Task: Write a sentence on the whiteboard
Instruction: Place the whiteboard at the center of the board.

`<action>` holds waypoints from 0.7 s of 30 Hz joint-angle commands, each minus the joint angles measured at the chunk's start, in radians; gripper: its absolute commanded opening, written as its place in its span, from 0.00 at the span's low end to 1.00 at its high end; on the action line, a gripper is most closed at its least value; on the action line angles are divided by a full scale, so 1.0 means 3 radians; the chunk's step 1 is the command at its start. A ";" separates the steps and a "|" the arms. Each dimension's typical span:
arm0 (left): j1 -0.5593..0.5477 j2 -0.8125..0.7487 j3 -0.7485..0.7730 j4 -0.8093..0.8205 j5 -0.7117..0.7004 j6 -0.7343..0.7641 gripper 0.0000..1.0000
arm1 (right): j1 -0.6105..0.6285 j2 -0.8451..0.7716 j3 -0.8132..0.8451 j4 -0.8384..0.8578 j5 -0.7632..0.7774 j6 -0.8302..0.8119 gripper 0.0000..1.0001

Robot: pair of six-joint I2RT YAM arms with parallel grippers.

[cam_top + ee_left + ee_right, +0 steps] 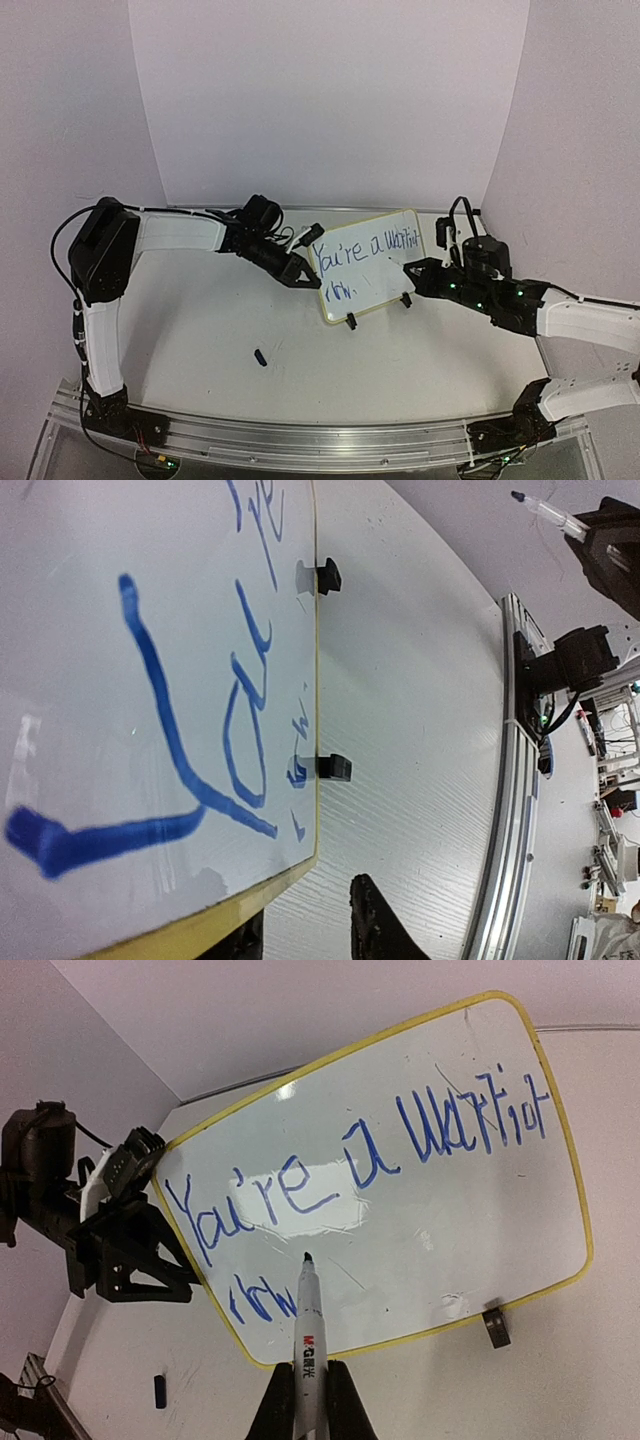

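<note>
The whiteboard (372,280) stands tilted on its two black clip feet at mid-table. The sentence (362,248) in blue reads "You're a warrior", with a few short strokes below it. My left gripper (300,272) is partly open at the board's left edge; in the left wrist view the yellow rim (190,935) sits beside my fingers (375,930). My right gripper (415,270) is shut on a white marker (308,1340). The marker's tip is over the whiteboard (470,1220), just right of the second-line strokes and below the sentence (360,1155); whether it touches is unclear.
A small dark marker cap (260,357) lies on the table in front of the left arm, also in the right wrist view (160,1390). An aluminium rail (300,435) runs along the near edge. White walls enclose the back and sides.
</note>
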 commanded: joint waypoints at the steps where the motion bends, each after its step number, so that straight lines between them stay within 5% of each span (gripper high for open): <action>1: -0.0020 -0.0169 -0.0133 0.0012 -0.0021 -0.0031 0.32 | -0.0013 -0.0209 -0.0027 -0.0088 0.0195 -0.0048 0.00; 11: -0.0012 -0.0705 -0.0689 0.0398 -0.0591 -0.0333 0.65 | -0.0028 -0.0477 0.0018 -0.0359 0.0377 -0.0254 0.00; 21: -0.0025 -0.1258 -0.1745 0.1182 -0.0789 -0.1149 0.80 | -0.0179 -0.0544 -0.0072 -0.0411 0.0256 -0.0286 0.00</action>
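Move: The whiteboard leans on its stand, its middle about 11 cm right of the left hand and 3 cm ahead, near its height; its left edge runs right beside those fingers. The left stand foot sits roughly 7 cm right, 5 cm back and 11 cm below; the marker cap about 12 cm left, 14 cm back and 11 cm below. From the marker-holding right hand, the whiteboard's middle lies some 7 cm left, 4 cm ahead, 9 cm below. Left hand opens wide, withdrawing 6 cm left and back from the whiteboard; right carries marker 4 cm right. ##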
